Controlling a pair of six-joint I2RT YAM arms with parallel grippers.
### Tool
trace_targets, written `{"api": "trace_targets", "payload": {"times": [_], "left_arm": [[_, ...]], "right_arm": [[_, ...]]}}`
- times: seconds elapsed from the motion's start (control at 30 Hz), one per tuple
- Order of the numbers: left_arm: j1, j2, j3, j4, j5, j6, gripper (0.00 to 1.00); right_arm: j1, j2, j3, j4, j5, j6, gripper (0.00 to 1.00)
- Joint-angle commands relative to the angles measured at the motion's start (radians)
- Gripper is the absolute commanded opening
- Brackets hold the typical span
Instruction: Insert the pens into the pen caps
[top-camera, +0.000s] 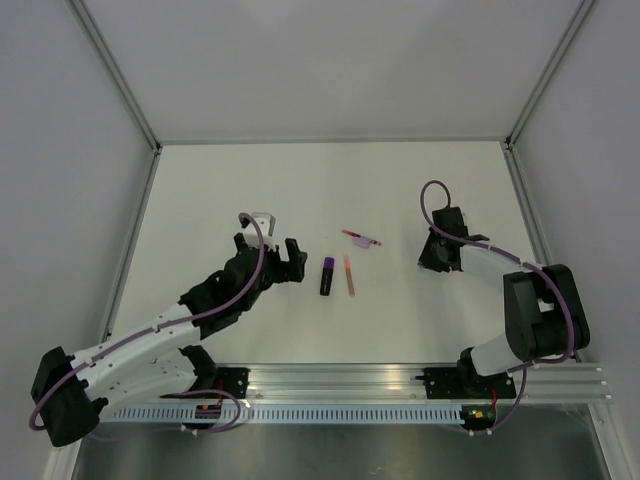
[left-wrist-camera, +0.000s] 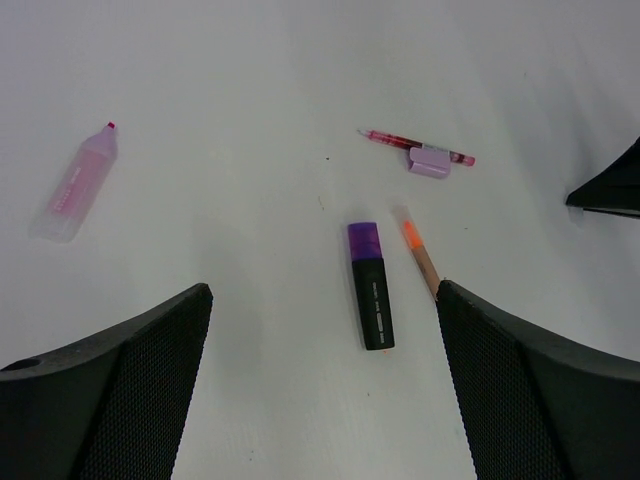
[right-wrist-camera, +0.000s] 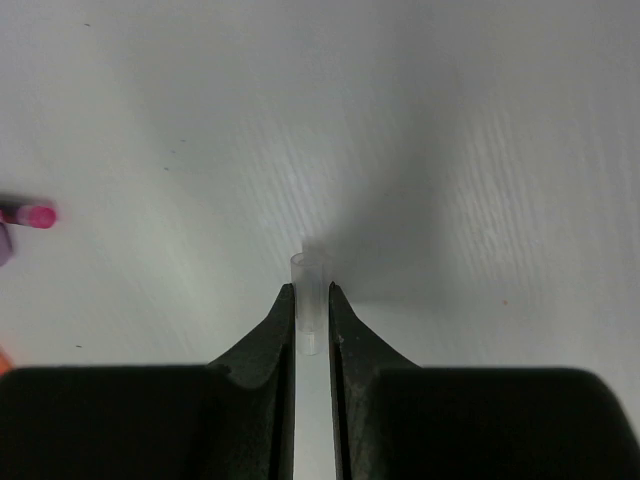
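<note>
A black pen with a purple end (left-wrist-camera: 370, 285) lies on the white table ahead of my left gripper (left-wrist-camera: 322, 290), which is open and holds nothing. An orange pen (left-wrist-camera: 420, 258) lies just right of the black one, its lower end behind my right finger. Farther off lies a thin pink-red pen (left-wrist-camera: 415, 147) touching a pale purple pen cap (left-wrist-camera: 430, 163). In the top view these pens (top-camera: 327, 275) lie between the two arms. My right gripper (right-wrist-camera: 312, 288) is shut on a small clear pen cap (right-wrist-camera: 303, 275) that pokes out past the fingertips, down by the table.
A translucent pink marker (left-wrist-camera: 75, 185) lies apart at the far left of the left wrist view. The pink tip of the thin pen (right-wrist-camera: 35, 215) shows at the left edge of the right wrist view. Frame posts and grey walls border the table (top-camera: 250, 180).
</note>
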Motion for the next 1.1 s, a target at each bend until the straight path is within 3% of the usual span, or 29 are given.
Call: {"api": "trace_targets", "payload": {"times": [0.0, 0.1, 0.33, 0.5, 0.67, 0.87, 1.07], "left_arm": [[-0.001, 0.053, 0.115, -0.023, 0.001, 0.033, 0.97], [0.004, 0.135, 0.184, -0.047, 0.008, 0.035, 0.97], [0.008, 0.347, 0.408, -0.093, 0.093, -0.042, 0.95], [0.008, 0.543, 0.565, -0.168, 0.061, -0.250, 0.91], [0.013, 0.724, 0.766, -0.257, 0.123, -0.465, 0.89], [0.051, 0.925, 0.993, -0.492, 0.143, -0.781, 0.85], [0.155, 1.057, 1.050, -0.508, 0.404, -1.008, 0.70]], "right_arm": [[0.015, 0.046, -0.020, 0.133, -0.075, -0.016, 0.00], [0.034, 0.063, -0.031, 0.204, -0.156, 0.021, 0.00], [0.059, -0.009, -0.078, 0.266, -0.163, 0.059, 0.00], [0.067, -0.060, -0.095, 0.270, -0.108, 0.059, 0.00], [0.068, -0.066, -0.098, 0.269, -0.101, 0.055, 0.00], [0.067, -0.080, -0.108, 0.293, -0.126, 0.058, 0.00], [0.067, -0.109, -0.112, 0.295, -0.115, 0.055, 0.00]]}}
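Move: The red pen lies about 15 cm ahead of the open left hand, 20 cm to its right and 16 cm below, with the lilac cap against its near side. On the left hand's way, at table level, lie the black marker, some 4 cm ahead and 10 cm right, and the orange pen, also 4 cm ahead but 17 cm right. From the right hand, low over the table, the red pen is about 8 cm ahead and 18 cm left. Still pinching the clear cap, the right hand carries it about 5 cm left, towards the red pen, then lifts it some 2 cm. The empty left hand swings right and forward, some 20 cm, towards the red pen, rising a little before sinking below its starting height; late on its fingers tip steeply down, the wrist also rolling, and draw partly closed. ##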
